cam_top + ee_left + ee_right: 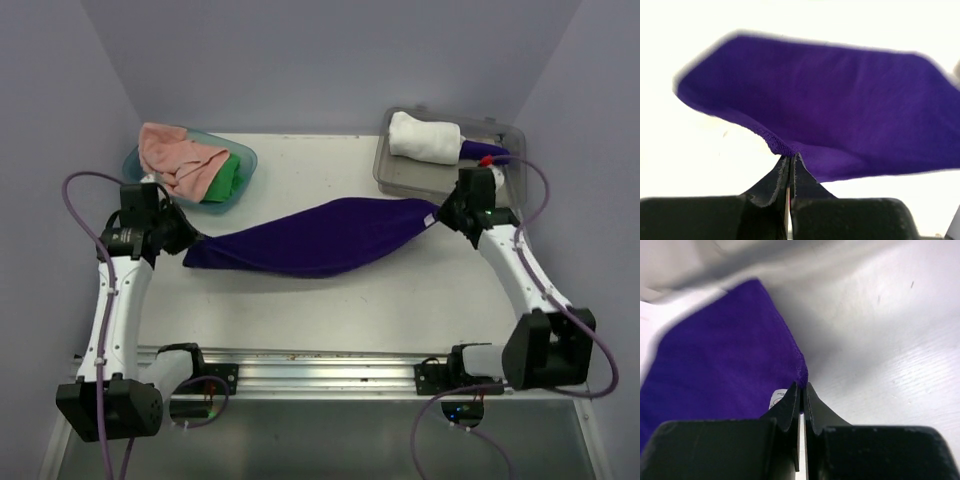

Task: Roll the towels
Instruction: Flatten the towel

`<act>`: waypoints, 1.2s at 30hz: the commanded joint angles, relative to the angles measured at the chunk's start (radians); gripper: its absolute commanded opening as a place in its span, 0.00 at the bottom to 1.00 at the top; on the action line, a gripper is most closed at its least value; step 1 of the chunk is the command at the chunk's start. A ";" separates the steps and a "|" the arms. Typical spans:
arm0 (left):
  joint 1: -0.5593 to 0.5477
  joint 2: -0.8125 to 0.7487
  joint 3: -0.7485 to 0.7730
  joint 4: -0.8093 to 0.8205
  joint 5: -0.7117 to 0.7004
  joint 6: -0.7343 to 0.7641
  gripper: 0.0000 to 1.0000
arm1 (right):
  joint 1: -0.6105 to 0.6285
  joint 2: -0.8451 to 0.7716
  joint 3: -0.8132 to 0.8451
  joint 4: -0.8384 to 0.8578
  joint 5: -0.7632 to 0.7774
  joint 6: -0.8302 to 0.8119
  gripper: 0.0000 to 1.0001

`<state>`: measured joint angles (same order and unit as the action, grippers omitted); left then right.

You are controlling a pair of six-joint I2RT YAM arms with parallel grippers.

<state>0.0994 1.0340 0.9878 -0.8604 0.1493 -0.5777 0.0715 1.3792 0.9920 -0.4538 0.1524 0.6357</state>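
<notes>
A dark purple towel (pixel 315 236) hangs stretched across the middle of the table, sagging between both arms. My left gripper (pixel 188 243) is shut on its left corner; the left wrist view shows the hem (pixel 782 146) pinched at my left gripper (pixel 791 156). My right gripper (pixel 440 212) is shut on the right corner, the cloth edge (pixel 801 371) caught at my right gripper (pixel 803 386) beside a small white label. A salmon pink towel (pixel 175 158) and a bright green towel (pixel 228 178) lie crumpled in the teal tub. A rolled white towel (pixel 424 136) lies in the tray.
The teal tub (pixel 247 160) stands at the back left of the table. The clear grey tray (pixel 392 172) stands at the back right, right behind my right gripper, with a purple object (pixel 484 154) beside the roll. Purple walls close in both sides.
</notes>
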 commanded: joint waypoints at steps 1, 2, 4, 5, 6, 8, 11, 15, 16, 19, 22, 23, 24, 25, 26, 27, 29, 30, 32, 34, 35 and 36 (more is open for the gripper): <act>0.008 0.003 0.243 -0.047 0.003 0.052 0.00 | -0.002 -0.213 0.156 -0.071 0.125 -0.024 0.00; 0.008 0.009 0.293 -0.064 -0.002 0.059 0.00 | -0.002 -0.213 0.183 -0.089 0.142 -0.030 0.00; 0.008 0.018 0.421 -0.089 -0.004 0.071 0.00 | -0.004 -0.291 0.253 -0.131 0.189 -0.042 0.00; 0.008 0.012 0.455 -0.097 -0.002 0.076 0.00 | -0.004 -0.313 0.275 -0.144 0.197 -0.048 0.00; 0.008 0.008 0.486 -0.098 0.001 0.078 0.00 | -0.003 -0.356 0.298 -0.169 0.203 -0.051 0.00; 0.008 -0.005 0.567 -0.107 -0.004 0.081 0.00 | -0.003 -0.397 0.350 -0.189 0.225 -0.060 0.00; 0.008 -0.018 0.650 -0.137 -0.019 0.079 0.00 | -0.004 -0.466 0.410 -0.233 0.263 -0.074 0.00; 0.008 -0.064 0.707 -0.144 -0.033 0.070 0.00 | -0.002 -0.535 0.471 -0.301 0.306 -0.105 0.00; 0.008 -0.075 0.710 -0.143 -0.037 0.067 0.00 | -0.002 -0.548 0.487 -0.309 0.314 -0.111 0.00; 0.008 -0.141 0.678 -0.085 -0.039 0.050 0.00 | -0.003 -0.624 0.487 -0.330 0.343 -0.119 0.00; 0.008 -0.250 0.593 0.018 -0.037 0.019 0.00 | -0.004 -0.667 0.459 -0.341 0.337 -0.116 0.00; 0.008 -0.276 0.586 0.024 -0.039 0.016 0.00 | -0.003 -0.687 0.452 -0.345 0.331 -0.111 0.00; 0.006 -0.281 0.585 0.020 -0.040 0.016 0.00 | -0.004 -0.697 0.441 -0.355 0.325 -0.108 0.00; 0.008 -0.282 0.586 0.002 -0.043 0.016 0.00 | -0.003 -0.703 0.421 -0.361 0.319 -0.107 0.00; 0.008 -0.285 0.583 -0.008 -0.044 0.024 0.00 | -0.002 -0.707 0.409 -0.365 0.319 -0.100 0.00; 0.008 -0.287 0.571 -0.014 -0.045 0.025 0.00 | -0.004 -0.715 0.395 -0.368 0.319 -0.099 0.00; 0.008 -0.298 0.491 -0.008 -0.040 0.026 0.00 | -0.002 -0.712 0.337 -0.362 0.305 -0.094 0.00; 0.008 -0.299 0.456 0.001 -0.039 0.026 0.00 | -0.002 -0.698 0.318 -0.355 0.305 -0.088 0.00; 0.010 -0.276 0.339 0.037 -0.031 0.021 0.00 | -0.002 -0.669 0.251 -0.327 0.286 -0.082 0.00; 0.008 -0.238 0.224 0.072 -0.022 0.015 0.00 | -0.004 -0.604 0.188 -0.267 0.277 -0.077 0.00; 0.008 -0.214 0.186 0.090 -0.016 0.010 0.00 | -0.003 -0.576 0.168 -0.246 0.276 -0.074 0.00; 0.008 -0.162 0.114 0.110 -0.013 0.000 0.00 | -0.004 -0.539 0.149 -0.193 0.270 -0.073 0.00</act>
<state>0.0998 0.7727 1.2247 -0.8227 0.1276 -0.5472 0.0708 0.7319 1.1999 -0.7689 0.4454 0.5503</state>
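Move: Both my hands already grip the purple towel by its far corners, the right one beside the white label. The towel's middle lies about 25 cm right of my left hand, 8 cm ahead and 15 cm below. From my right hand it is roughly 28 cm left, 2 cm back and 10 cm below. The teal basket stands some 24 cm ahead of my left hand and 2 cm left; the grey tray is about 18 cm ahead of my right hand and 1 cm right. I whip both gripped corners up off the table, roughly 30 cm, drawing back towards my bases, the right hand farther (about 17 cm) and outwards to the right, while both wrists tip up some 45 degrees until the fingers are nearly level. Then I reverse, swinging both hands down and forward again with the fingers tipping down, keeping both pinches. ##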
